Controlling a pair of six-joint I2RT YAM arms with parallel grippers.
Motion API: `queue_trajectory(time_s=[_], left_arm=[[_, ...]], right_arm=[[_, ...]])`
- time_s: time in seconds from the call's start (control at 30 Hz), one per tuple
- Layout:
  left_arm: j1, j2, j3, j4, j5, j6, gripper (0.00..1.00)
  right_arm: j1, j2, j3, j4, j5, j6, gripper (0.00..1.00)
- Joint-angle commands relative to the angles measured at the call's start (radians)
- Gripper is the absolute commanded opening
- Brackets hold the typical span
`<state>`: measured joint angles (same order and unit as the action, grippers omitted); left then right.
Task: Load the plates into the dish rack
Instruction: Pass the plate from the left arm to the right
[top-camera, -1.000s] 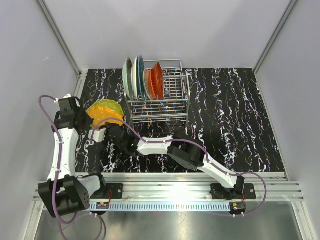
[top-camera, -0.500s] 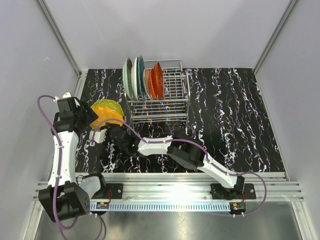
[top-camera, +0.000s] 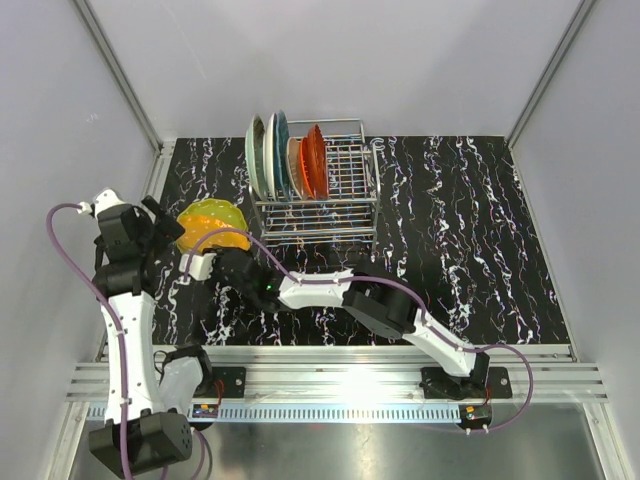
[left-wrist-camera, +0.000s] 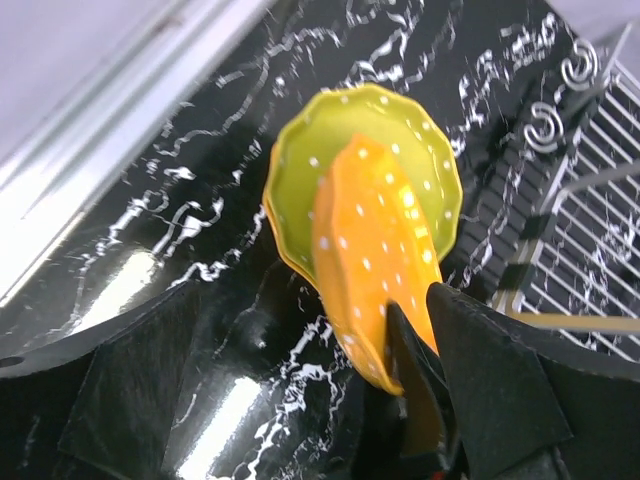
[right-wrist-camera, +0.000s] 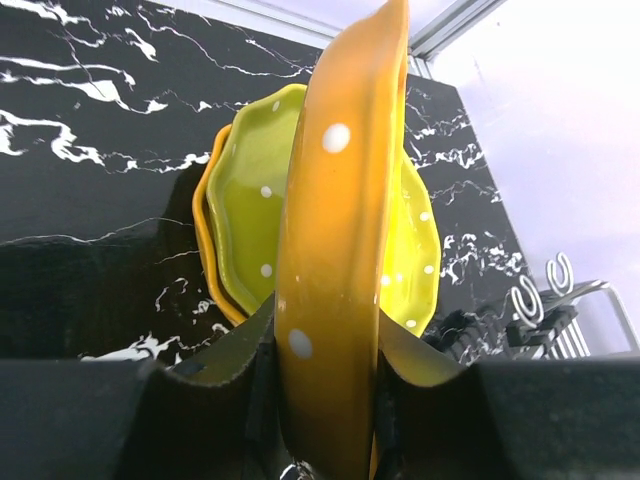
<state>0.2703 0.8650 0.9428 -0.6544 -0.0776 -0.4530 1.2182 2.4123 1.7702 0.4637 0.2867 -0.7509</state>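
Note:
A dotted orange plate (right-wrist-camera: 335, 250) stands on edge above the table with my right gripper (right-wrist-camera: 325, 335) shut on its lower rim; the left wrist view shows the same orange plate (left-wrist-camera: 375, 250). Behind it a yellow-green plate (right-wrist-camera: 250, 195) lies on another orange plate (right-wrist-camera: 207, 240), the stack (top-camera: 210, 222) at the table's left. My left gripper (top-camera: 163, 235) stands open just left of the stack, its jaws wide and touching nothing (left-wrist-camera: 310, 400). The dish rack (top-camera: 345, 195) holds mint (top-camera: 257, 155), teal (top-camera: 279, 150), cream (top-camera: 294, 163) and red-orange (top-camera: 315, 160) plates upright at its left end.
The rack's right-hand slots (top-camera: 350, 160) hold nothing. A metal rail (top-camera: 160, 170) and a grey wall run along the table's left edge, close behind the left arm. Black marbled tabletop (top-camera: 460, 220) stretches to the right of the rack.
My left gripper has opened, let go of the orange plate and drawn back to the left. The right gripper keeps its grip on that plate in about the same place.

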Motion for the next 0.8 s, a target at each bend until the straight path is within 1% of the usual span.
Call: queue_trajectory(time_s=[0.0,0.07,0.23,0.57,0.77], left_arm=[[0.013,-0.021,0.008,0.039,-0.093,-0.009,0.99],[0.02,-0.037,0.013,0.033,-0.139,-0.012,0.99],[0.043,-0.075,0.005,0.039,-0.174,-0.016,0.99],[0.043,-0.083,0.004,0.041,-0.186,-0.019,0.99],[0.043,-0.078,0.002,0.038,-0.18,-0.021,0.99]], right_arm=[[0.0,-0.153,0.011,0.082,-0.012,0.079,0.0],[0.0,-0.177,0.014,0.066,-0.017,0.094,0.0],[0.0,-0.254,0.0,0.018,-0.03,0.182,0.0],[0.001,-0.36,-0.028,-0.025,-0.018,0.28,0.0],[0.02,-0.476,-0.109,-0.056,-0.012,0.318,0.0]])
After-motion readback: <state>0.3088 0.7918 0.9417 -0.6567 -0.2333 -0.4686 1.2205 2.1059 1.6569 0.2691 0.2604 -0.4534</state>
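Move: Still gripped by the right hand, a yellow-orange dotted plate is bound for the dish rack's free slots, about 31 cm to that hand's right, 16 cm ahead and slightly below. The remaining plate stack lies some 7 cm ahead of the right hand, 2 cm left and 11 cm down; the last orange plate in the rack is roughly 17 cm ahead and 23 cm right, 2 cm below. From the open left hand, the free slots are about 19 cm ahead, 41 cm right and 13 cm lower. Lifting the dotted plate in a steady grip, the right hand climbs about 9 cm, faster as it goes, while easing back and rightwards from the stack and rolling some 15 degrees clockwise as seen from behind it. The left hand, already wide open, backs away from the plate to the left, back and slightly up, turning a little counter-clockwise, then stays there. ##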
